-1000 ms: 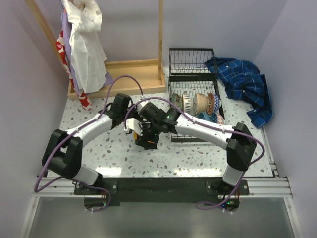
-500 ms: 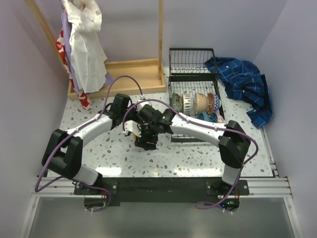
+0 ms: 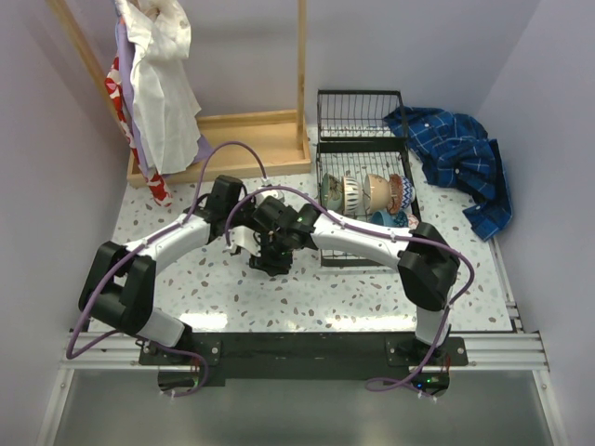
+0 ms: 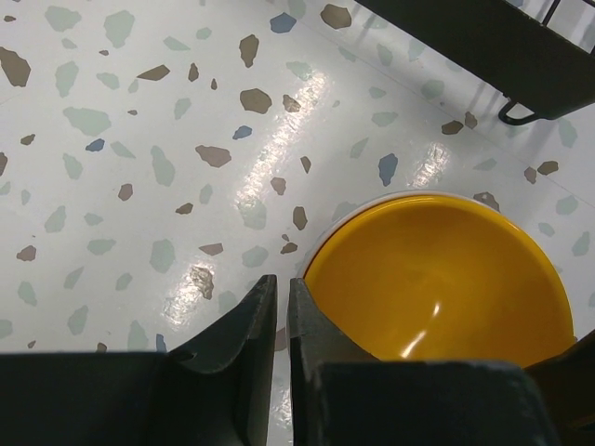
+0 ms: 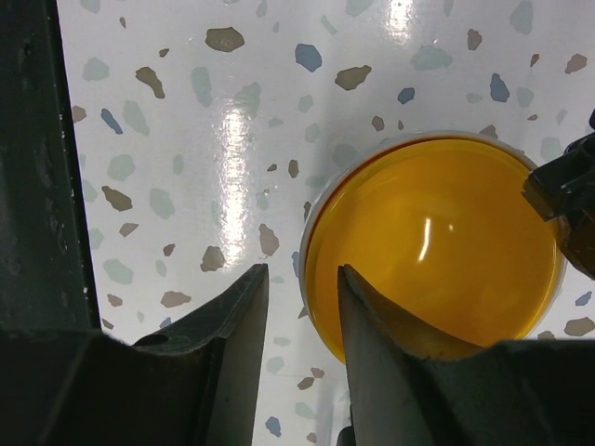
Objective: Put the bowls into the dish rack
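A yellow bowl (image 4: 437, 279) with a white outside lies low over the speckled table, left of the black wire dish rack (image 3: 320, 177). My left gripper (image 4: 282, 279) is shut on its rim, one finger inside and one outside. My right gripper (image 5: 302, 269) straddles the rim of the same bowl (image 5: 437, 251) at another spot, jaws open with a gap still showing. In the top view both grippers (image 3: 265, 249) meet over the bowl and hide it. Several bowls (image 3: 367, 193) stand on edge in the rack.
A wooden clothes stand (image 3: 223, 139) with hanging cloths fills the back left. A blue plaid shirt (image 3: 456, 158) lies crumpled right of the rack. The rack's corner (image 4: 483, 46) is close beyond the yellow bowl. Purple walls close in both sides.
My right gripper has come down a little at the bowl, and its jaws have narrowed around the rim. The left gripper has kept its hold and place.
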Available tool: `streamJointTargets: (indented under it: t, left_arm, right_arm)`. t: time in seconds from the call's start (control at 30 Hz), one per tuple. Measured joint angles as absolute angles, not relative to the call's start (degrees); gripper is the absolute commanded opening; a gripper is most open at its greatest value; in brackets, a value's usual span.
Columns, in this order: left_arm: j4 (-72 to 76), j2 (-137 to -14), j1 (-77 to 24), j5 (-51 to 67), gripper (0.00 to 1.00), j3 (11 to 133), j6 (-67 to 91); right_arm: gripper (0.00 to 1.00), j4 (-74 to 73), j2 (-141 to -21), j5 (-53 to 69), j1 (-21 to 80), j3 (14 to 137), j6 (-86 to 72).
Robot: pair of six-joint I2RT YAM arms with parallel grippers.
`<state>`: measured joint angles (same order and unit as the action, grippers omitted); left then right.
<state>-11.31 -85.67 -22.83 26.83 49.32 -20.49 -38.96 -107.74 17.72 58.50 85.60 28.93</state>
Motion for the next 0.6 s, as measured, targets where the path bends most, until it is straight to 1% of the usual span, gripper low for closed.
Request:
streamJointTargets:
  t: [0.23, 0.37, 0.4, 0.43, 0.53, 0.6]
  left_arm:
    - [-10.57, -85.67, -22.50, 26.83, 0.16, 48.88, -20.47]
    - [-10.37, -85.65, -22.48, 26.98, 0.17, 48.82, -20.43]
    - [-10.37, -85.60, -22.48, 27.07, 0.17, 48.82, -20.40]
    - [-10.35, -85.56, -22.46, 27.33, 0.17, 48.75, -20.32]
    - [-10.24, -85.14, -22.39, 27.68, 0.18, 48.34, -20.25]
    - [-10.09, -85.03, -22.11, 27.70, 0.24, 48.16, -20.21]
  right_arm:
    - [0.25, -39.03, -107.92, 18.00, 58.50, 85.82, 28.47]
    - [0.13, -38.87, -109.08, 18.15, 58.50, 86.59, 28.49]
    - [0.05, -38.89, -109.27, 18.15, 58.50, 86.67, 28.53]
    - [0.01, -38.89, -109.51, 18.17, 58.48, 86.78, 28.49]
    - [0.00, -39.20, -109.62, 18.33, 58.48, 86.96, 28.27]
    - [0.00, -39.24, -109.62, 18.28, 58.46, 87.13, 28.27]
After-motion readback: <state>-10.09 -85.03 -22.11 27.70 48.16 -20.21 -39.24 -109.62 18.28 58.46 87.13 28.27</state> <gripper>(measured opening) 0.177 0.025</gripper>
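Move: The yellow bowl's middle lies about 6 cm ahead of the right hand, 1 cm to its left and some 3 cm lower; the fingers already straddle its near rim. The dish rack's middle is roughly 16 cm ahead and 25 cm right of that hand, the green bowl standing in it about 18 cm ahead and 15 cm right. From the left hand, at the bowl's far rim, the bowl's middle lies some 5 cm back, 2 cm right and 3 cm below. The yellow bowl's near rim is pinched by the right hand: its half-open fingers close almost fully on the wall, one outside, one inside, while the hand eases only about 0.5 cm down and as much left. The left hand stays in place, its slightly open fingers still either side of the far rim. ##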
